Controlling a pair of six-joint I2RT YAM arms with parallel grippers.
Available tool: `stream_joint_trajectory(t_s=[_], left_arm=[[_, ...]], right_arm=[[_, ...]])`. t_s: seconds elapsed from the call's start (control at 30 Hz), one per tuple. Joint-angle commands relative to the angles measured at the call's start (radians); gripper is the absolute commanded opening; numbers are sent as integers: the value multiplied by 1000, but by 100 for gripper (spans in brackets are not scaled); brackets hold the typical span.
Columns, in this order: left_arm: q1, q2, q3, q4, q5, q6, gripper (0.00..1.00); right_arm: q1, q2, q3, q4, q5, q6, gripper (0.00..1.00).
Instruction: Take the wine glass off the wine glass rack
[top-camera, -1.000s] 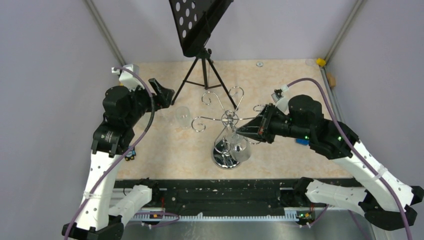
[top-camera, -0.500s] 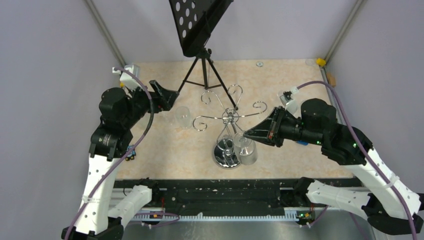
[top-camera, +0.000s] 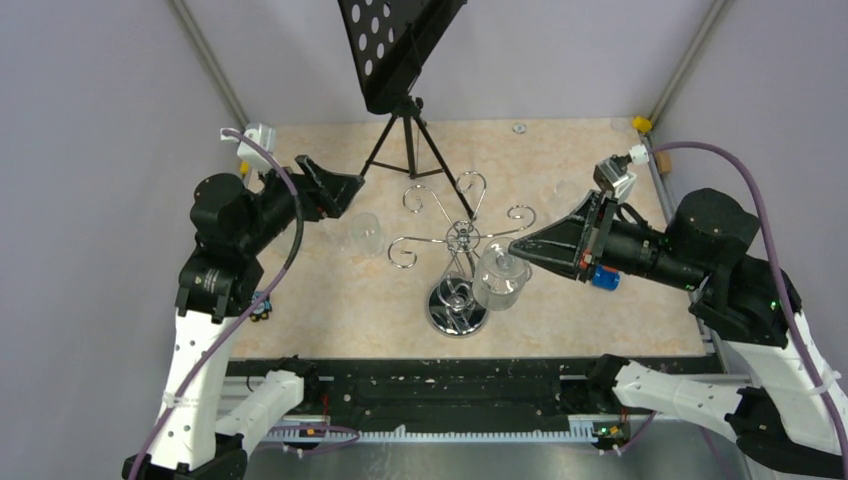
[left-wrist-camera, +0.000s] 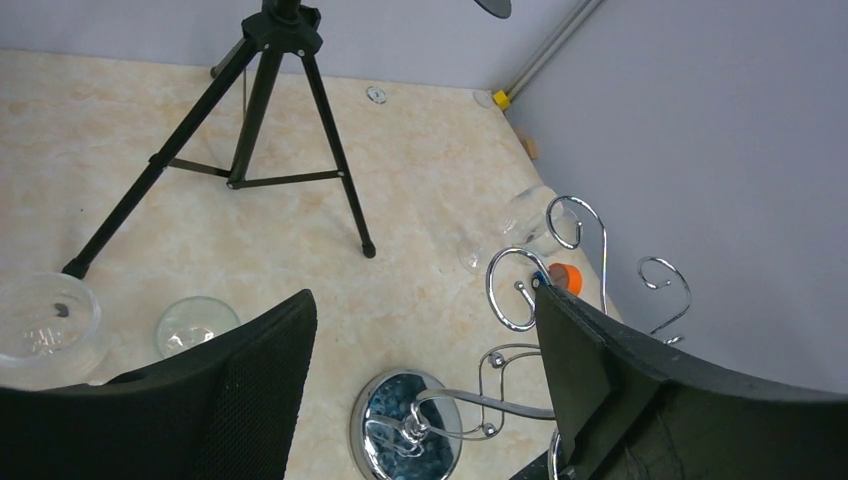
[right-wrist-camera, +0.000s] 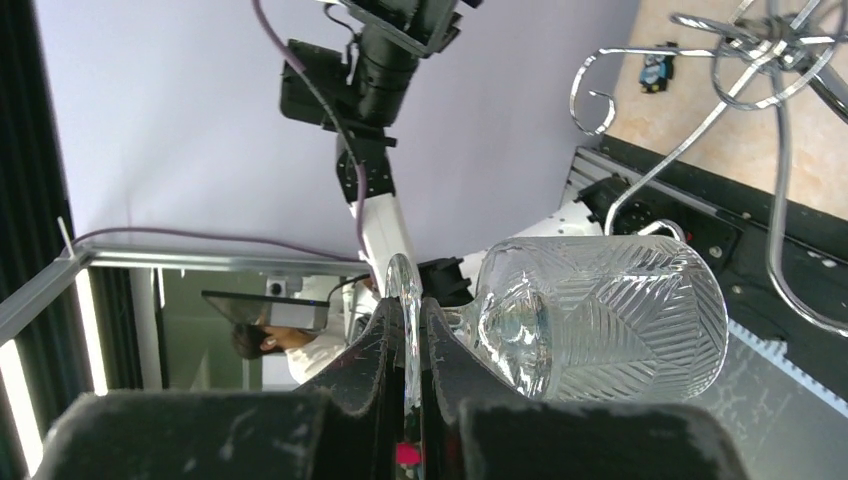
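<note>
The wine glass rack (top-camera: 458, 240) is a chrome wire stand with curled arms on a round mirrored base (top-camera: 452, 308), and it stands mid-table. My right gripper (top-camera: 517, 248) is shut on the flat foot of a cut-pattern wine glass (top-camera: 500, 279). The glass hangs upside down just right of the rack's post. In the right wrist view the foot (right-wrist-camera: 405, 295) is pinched between my fingers, the bowl (right-wrist-camera: 605, 315) points away, and the rack's arms (right-wrist-camera: 745, 60) lie beyond it. My left gripper (top-camera: 340, 190) hangs open left of the rack, with the base (left-wrist-camera: 410, 425) showing between its fingers.
A black tripod music stand (top-camera: 405, 135) stands behind the rack. A clear glass (top-camera: 366, 232) sits on the table near my left gripper, and another lies at the far right (left-wrist-camera: 520, 225). A small blue and orange object (top-camera: 600, 278) is under my right arm. Grey walls enclose the table.
My right arm has drawn back to the right and lifted. It carried the wine glass from low beside the post up and out to the right. The left gripper edged slightly toward the rack.
</note>
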Motion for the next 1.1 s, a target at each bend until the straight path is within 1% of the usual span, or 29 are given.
stream_joint_trajectory(t_s=[0.0,0.13,0.23,0.37,0.43,0.53,0.63,0.73,0.87,1.07], left_arm=[[4,2,41,84,60,-37,83],[4,8,48,133,112,-90,83],[4,10,38,210,163,-187,83],[4,-6,-34,411,188,-456,85],[4,-11,-85,565,217,-603,85],[4,8,-138,788,290,-806,85],[1,45,-134,922,356,-952,85],[-2,61,-143,1026,376,-1031,85],[-7,63,-138,1063,407,-1074,84],[-35,83,-130,1136,430,-1140,83]], right_arm=[[-7,12,32,232,-21,8,0],[-7,44,16,369,-7,-33,0],[-7,75,7,452,47,-96,0],[-7,115,-5,605,122,-170,0],[-6,136,-9,681,137,-192,0],[-7,170,-12,781,143,-195,0],[-7,211,-15,888,122,-167,0],[-7,246,-28,1004,85,-143,0],[-7,276,-38,1159,30,-128,0],[-6,322,-27,1249,-9,-82,0]])
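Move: The wine glass hangs upside down by its foot from the right fingers, its middle some 5 cm below that hand. It is taken to the open left gripper, roughly 13 cm ahead, 22 cm left and 6 cm lower. The rack's top hub is about 7 cm ahead of the right hand, 5 cm left and 12 cm below. From the left hand the glass lies about 20 cm right, 13 cm back and nearly level. The wine glass, still pinched by its foot and already clear of the rack, is carried by the right arm up about 12 cm and some 8 cm both left and forward, while the wrist swings its rim leftward and forward. The open left hand comes to meet it, rising about 14 cm, drawing back and right, rolling its left side down and turning clockwise. ##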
